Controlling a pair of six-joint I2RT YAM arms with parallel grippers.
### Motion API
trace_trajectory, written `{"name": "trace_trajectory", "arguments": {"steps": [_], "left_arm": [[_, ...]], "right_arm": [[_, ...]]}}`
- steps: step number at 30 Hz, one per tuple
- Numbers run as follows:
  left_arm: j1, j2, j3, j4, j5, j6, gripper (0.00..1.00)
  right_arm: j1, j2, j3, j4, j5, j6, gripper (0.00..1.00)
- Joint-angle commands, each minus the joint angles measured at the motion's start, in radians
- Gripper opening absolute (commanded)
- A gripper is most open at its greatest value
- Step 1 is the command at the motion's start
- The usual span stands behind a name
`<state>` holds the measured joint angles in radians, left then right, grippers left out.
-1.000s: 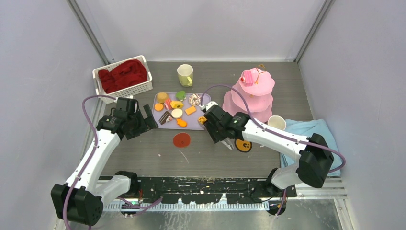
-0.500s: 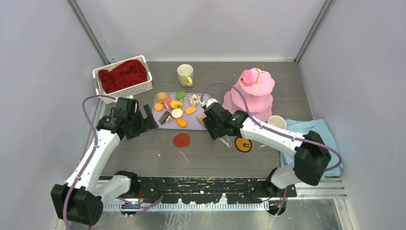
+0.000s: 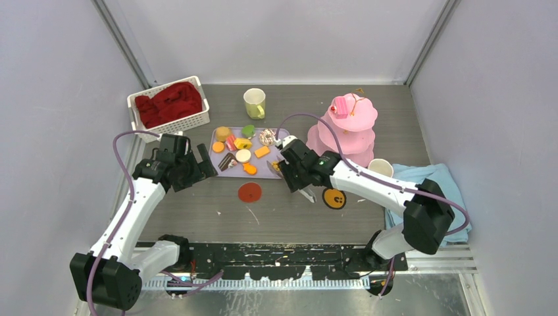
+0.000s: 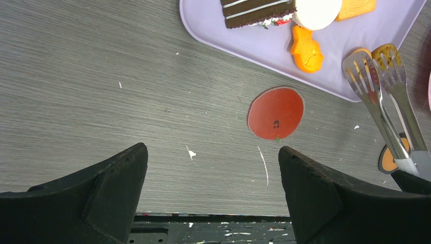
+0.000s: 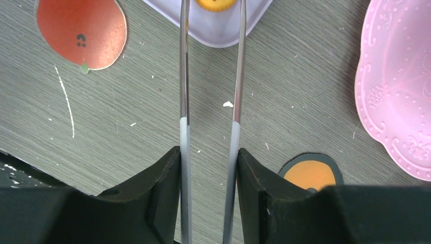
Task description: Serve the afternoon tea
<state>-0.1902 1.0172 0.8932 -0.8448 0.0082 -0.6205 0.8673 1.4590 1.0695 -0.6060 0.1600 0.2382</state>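
Note:
Small toy pastries (image 3: 243, 156) lie on a lavender tray (image 3: 263, 170). The pink three-tier stand (image 3: 349, 128) carries a pink sweet (image 3: 340, 106) on top. A yellow-green mug (image 3: 254, 103) stands at the back, and a white mug (image 3: 380, 169) stands beside the stand. My right gripper (image 5: 209, 162) is shut on metal tongs (image 5: 183, 76). The tong tips straddle an orange pastry (image 5: 213, 4) at the tray's near corner (image 5: 218, 30). My left gripper (image 4: 212, 157) is open and holds nothing, hovering over the table near the tray's left side.
A white basket of red cloth (image 3: 169, 105) sits back left. A red coaster (image 3: 249, 192) and an orange coaster (image 3: 334, 199) lie in front of the tray. A light-blue towel (image 3: 428, 181) lies at the right edge.
My right gripper has shifted a little left and toward the tray with the tongs. The left arm has not moved.

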Motion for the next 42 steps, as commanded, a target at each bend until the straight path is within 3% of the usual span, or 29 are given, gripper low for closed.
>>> {"name": "trace_trajectory", "arguments": {"steps": [1, 12, 22, 33, 42], "left_arm": [[-0.005, -0.009, 0.002, 0.033, -0.017, 0.010, 0.99], [-0.004, -0.003, 0.004, 0.038, -0.011, 0.008, 1.00], [-0.004, 0.002, 0.015, 0.041, -0.006, 0.008, 0.99], [-0.004, -0.008, 0.033, 0.032, -0.007, 0.010, 0.99], [-0.004, 0.003, 0.037, 0.039, 0.003, 0.011, 0.99]], "right_arm": [[-0.003, -0.094, 0.030, 0.031, 0.011, 0.004, 0.35], [-0.004, -0.236, 0.084, -0.042, 0.120, 0.004, 0.31], [-0.012, -0.400, 0.218, -0.234, 0.233, 0.007, 0.30], [-0.022, -0.440, 0.436, -0.350, 0.402, -0.049, 0.31], [-0.023, -0.503, 0.497, -0.455, 0.505, -0.018, 0.32]]}}
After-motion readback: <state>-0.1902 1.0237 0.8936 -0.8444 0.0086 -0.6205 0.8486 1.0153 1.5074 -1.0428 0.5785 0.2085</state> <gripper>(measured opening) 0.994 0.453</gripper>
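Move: The cookie, already pinched in the right hand's tongs on the tray, lies about 7 cm ahead of that hand, 5 cm left and 8 cm below. The cake stand's top tier is 14 cm ahead, 15 cm right and 11 cm above, with the pink cake 4 cm left of the tier's middle and slightly higher. The orange biscuit sits 5 cm beyond the cookie and 4 cm left. From the left hand, the top tier is roughly 14 cm ahead, 44 cm right and 8 cm higher. The cookie is lifted off the tray in the tongs and carried to the cake stand's top tier: the right hand climbs nearly straight up at first, then keeps rising while veering right, some 25 cm up and 13 cm right in all. The wrist tips the fingers and tongs some 30 degrees up towards forward and swings somewhat clockwise; the squeeze on the tongs holds. ##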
